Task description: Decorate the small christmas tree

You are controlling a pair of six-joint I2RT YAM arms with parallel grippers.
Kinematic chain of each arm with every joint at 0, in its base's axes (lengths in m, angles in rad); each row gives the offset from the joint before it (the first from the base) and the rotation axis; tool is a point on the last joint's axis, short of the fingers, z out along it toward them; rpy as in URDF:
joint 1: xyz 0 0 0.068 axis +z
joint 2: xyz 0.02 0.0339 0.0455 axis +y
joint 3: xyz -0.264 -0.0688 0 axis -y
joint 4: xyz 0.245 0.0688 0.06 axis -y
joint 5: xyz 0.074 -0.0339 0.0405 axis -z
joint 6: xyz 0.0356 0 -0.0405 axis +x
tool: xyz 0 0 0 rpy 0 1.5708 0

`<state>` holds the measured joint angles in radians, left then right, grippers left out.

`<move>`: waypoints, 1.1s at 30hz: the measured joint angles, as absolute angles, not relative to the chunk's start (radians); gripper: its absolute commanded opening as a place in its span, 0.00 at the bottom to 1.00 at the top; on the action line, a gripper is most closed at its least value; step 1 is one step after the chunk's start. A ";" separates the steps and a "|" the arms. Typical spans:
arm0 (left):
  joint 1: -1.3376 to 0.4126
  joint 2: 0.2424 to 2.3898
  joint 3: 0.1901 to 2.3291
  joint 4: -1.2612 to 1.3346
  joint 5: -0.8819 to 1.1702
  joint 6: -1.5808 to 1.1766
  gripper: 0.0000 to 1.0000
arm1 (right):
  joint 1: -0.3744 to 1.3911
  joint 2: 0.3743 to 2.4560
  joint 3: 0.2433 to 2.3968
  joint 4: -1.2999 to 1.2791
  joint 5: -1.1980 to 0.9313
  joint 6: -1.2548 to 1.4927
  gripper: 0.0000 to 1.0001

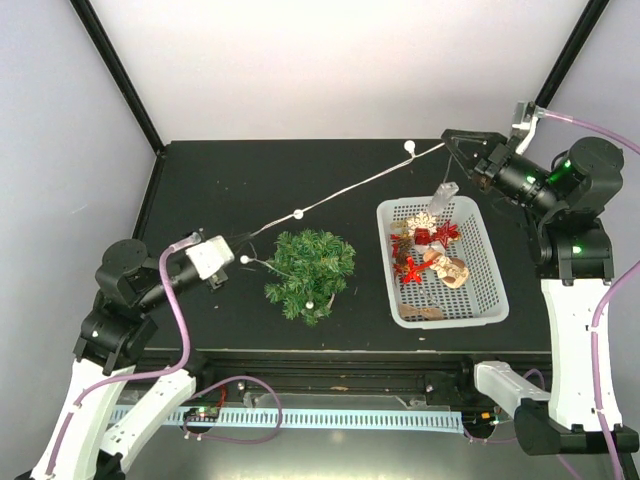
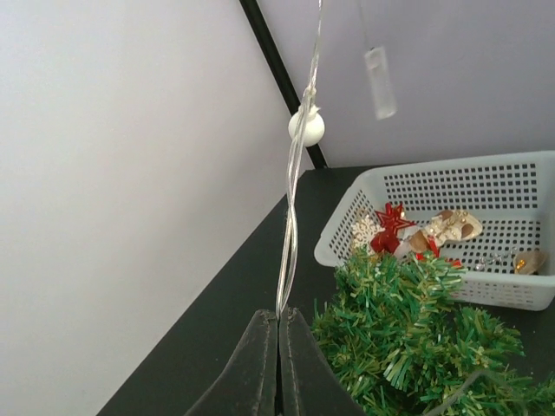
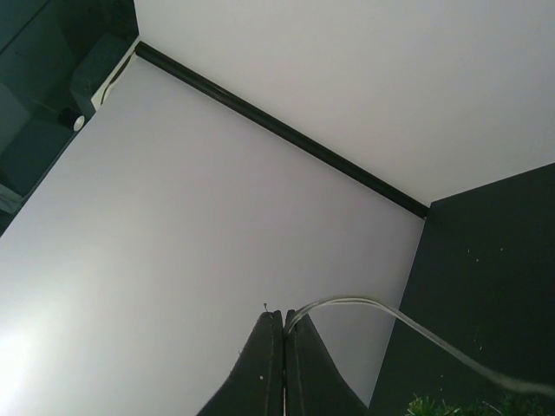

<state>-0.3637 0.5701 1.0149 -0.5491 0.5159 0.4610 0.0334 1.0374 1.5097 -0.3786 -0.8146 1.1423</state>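
Observation:
The small christmas tree (image 1: 310, 272) stands mid-table, bushy green, with its pot hidden under the needles. A thin clear wire garland (image 1: 340, 192) with white beads (image 1: 409, 146) is stretched tight above the table, from my left gripper (image 1: 238, 254) up to my right gripper (image 1: 447, 136). Its tail drapes into the tree. In the left wrist view my left gripper (image 2: 278, 314) is shut on the wire garland (image 2: 295, 173), just left of the tree (image 2: 416, 338). In the right wrist view my right gripper (image 3: 284, 314) is shut on the wire garland (image 3: 364, 303), held high at the back.
A white mesh basket (image 1: 386, 250) right of the tree holds red, white and wooden ornaments (image 1: 432, 252). A clear tube (image 1: 446, 192) dangles from the garland over the basket. Black frame posts rise at both back corners.

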 measured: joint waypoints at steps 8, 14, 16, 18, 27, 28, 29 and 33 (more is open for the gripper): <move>-0.363 0.540 1.029 -0.554 0.528 0.451 0.02 | 0.037 1.058 1.509 -0.371 -0.822 1.142 0.01; -0.363 0.527 1.005 -0.553 0.528 0.451 0.01 | 0.042 1.061 1.506 -0.366 -0.825 1.142 0.01; -0.363 0.525 0.983 -0.553 0.525 0.453 0.02 | 0.045 1.061 1.506 -0.366 -0.826 1.142 0.01; -0.363 0.524 0.960 -0.550 0.521 0.456 0.02 | 0.046 1.061 1.505 -0.366 -0.830 1.142 0.01; -0.363 0.523 0.834 -0.479 0.477 0.495 0.02 | 0.053 1.061 1.493 -0.383 -0.851 1.142 0.01; -0.363 0.523 0.822 -0.469 0.473 0.499 0.01 | 0.054 1.061 1.493 -0.389 -0.852 1.142 0.01; -0.363 0.523 0.814 -0.462 0.471 0.501 0.02 | 0.055 1.061 1.492 -0.392 -0.852 1.142 0.01; -0.363 0.522 0.756 -0.399 0.443 0.507 0.02 | 0.057 1.061 1.487 -0.404 -0.857 1.141 0.01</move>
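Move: Both closed grippers hold the light string between them. From the left gripper, the tree's middle lies about 5 cm ahead, 10 cm to the right and 24 cm below; the basket is some 12 cm ahead, 33 cm right and 35 cm below. From the right gripper, the tree is roughly 5 cm back, 16 cm left and 38 cm below; the basket is about 3 cm ahead, 10 cm right and 48 cm below. Lift the left gripper a centimetre or so while easing slightly back, then lower it about 8 cm and bring it some 4 cm forward beside the tree, keeping the string pinched. With the right gripper keep the other end up high, letting it sink about 2 cm and drift a little left towards the tree, fingers still shut. ##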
